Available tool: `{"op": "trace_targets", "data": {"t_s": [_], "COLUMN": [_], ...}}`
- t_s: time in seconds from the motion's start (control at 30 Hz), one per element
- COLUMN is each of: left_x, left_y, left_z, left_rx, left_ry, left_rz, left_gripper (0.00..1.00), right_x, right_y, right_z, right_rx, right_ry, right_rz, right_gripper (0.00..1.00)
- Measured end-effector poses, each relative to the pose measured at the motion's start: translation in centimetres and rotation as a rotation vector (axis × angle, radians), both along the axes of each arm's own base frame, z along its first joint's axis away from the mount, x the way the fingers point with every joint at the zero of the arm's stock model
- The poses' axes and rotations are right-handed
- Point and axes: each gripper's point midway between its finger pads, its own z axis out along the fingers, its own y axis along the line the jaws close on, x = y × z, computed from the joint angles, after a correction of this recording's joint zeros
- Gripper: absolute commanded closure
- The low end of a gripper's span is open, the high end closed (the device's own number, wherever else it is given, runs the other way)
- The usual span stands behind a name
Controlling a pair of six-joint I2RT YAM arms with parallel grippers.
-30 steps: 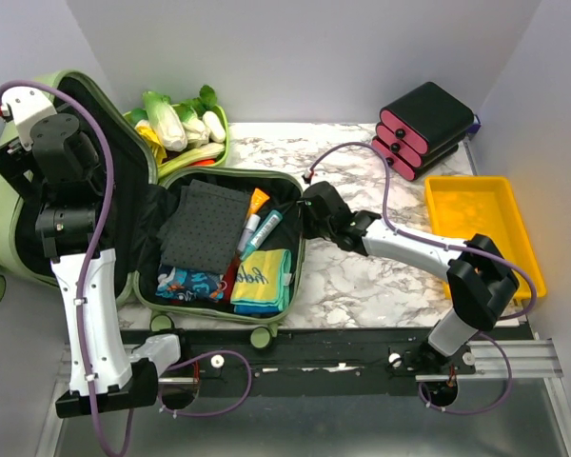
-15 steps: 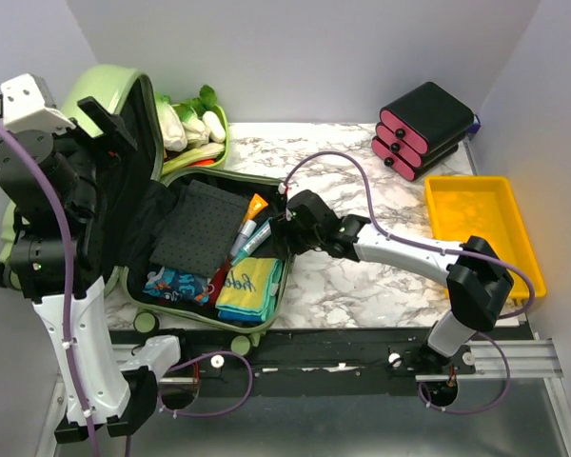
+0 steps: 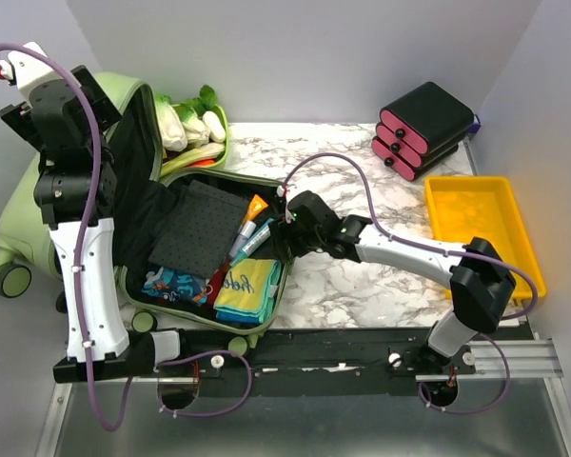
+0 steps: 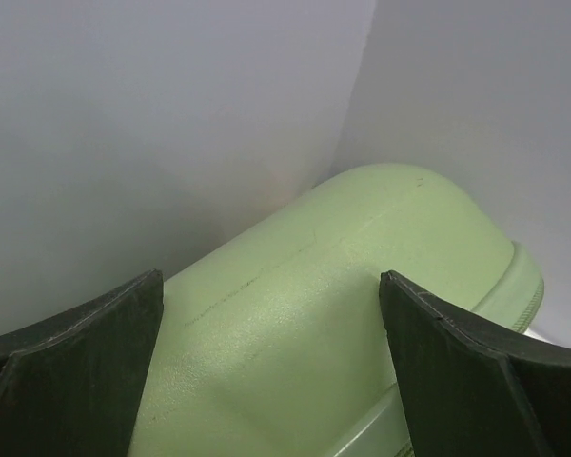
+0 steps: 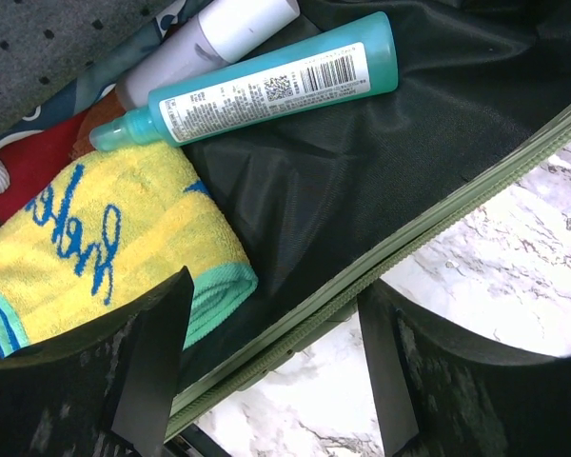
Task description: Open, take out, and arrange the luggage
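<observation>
The pale green luggage (image 3: 24, 214) lies open at the table's left, its lid tilted up behind my left arm. Inside the black-lined base lie a yellow towel (image 3: 243, 286), a teal bottle (image 3: 263, 234), a white tube (image 3: 252, 214), a grey dotted cloth (image 3: 195, 224) and a blue patterned cloth (image 3: 176, 283). My right gripper (image 3: 290, 226) is open and straddles the base's right rim (image 5: 381, 252), with the towel (image 5: 86, 228) and bottle (image 5: 266, 81) just beyond. My left gripper (image 3: 109, 100) is open at the lid's top, the green shell (image 4: 295, 314) showing between its fingers.
A green basket of toy vegetables (image 3: 195, 129) stands behind the luggage. A black box with pink ends (image 3: 423, 124) sits at the back right, and a shallow yellow tray (image 3: 481, 228) lies along the right edge. Marble tabletop (image 3: 362, 276) shows under my right arm.
My right gripper opened and slid left over the base's rim. The luggage shifted left and turned a little. My left arm swung up and the lid now stands more upright.
</observation>
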Motion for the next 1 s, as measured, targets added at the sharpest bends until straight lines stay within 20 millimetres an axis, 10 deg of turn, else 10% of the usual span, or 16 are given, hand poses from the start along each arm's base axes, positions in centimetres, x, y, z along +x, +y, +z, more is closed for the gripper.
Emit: {"op": "trace_targets", "data": {"t_s": [0.4, 0.57, 0.6, 1.0], "left_x": [0.8, 0.5, 0.5, -1.3], "left_y": [6.4, 6.3, 5.6, -10.5], "left_z": [1.4, 1.7, 1.5, 3.8], "left_rx": [-0.007, -0.002, -0.006, -0.123], "left_ry": [0.037, 0.076, 0.078, -0.128], "left_rz": [0.445, 0.428, 0.377, -0.481], "left_gripper": [0.01, 0.01, 0.01, 0.01], "right_x": [-0.6, -0.7, -0.7, -0.5], "right_y": [-0.1, 0.0, 0.0, 0.3], "right_z": [0.3, 0.4, 0.4, 1.6], "right_rx": [-0.009, -0.019, -0.021, -0.04], "right_ry": [-0.019, -0.014, -0.01, -0.03], "right_rz": [0.056, 0.068, 0.07, 0.054], "right_gripper": [0.21, 0.17, 0.01, 0.0]}}
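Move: The luggage's raised lid has its middle about 7 cm to the left hand's left, 2 cm back and some 25 cm below; the dotted cloth lies 17 cm right, 2 cm back and 41 cm below. The right hand has the case's right rim between its fingers, about 2 cm below; the teal bottle is 7 cm left and 2 cm ahead, the yellow towel 8 cm left and 8 cm back, both 5 cm below. Left at first, the open left hand swings about 7 cm out over the lid side, wrist turning counter-clockwise, then sweeps some 17 cm back right and rises slightly, turning clockwise about 55 degrees to face the far side of the table. The right hand stays by the rim, opens its fingers fully and lifts 1 to 2 cm. ##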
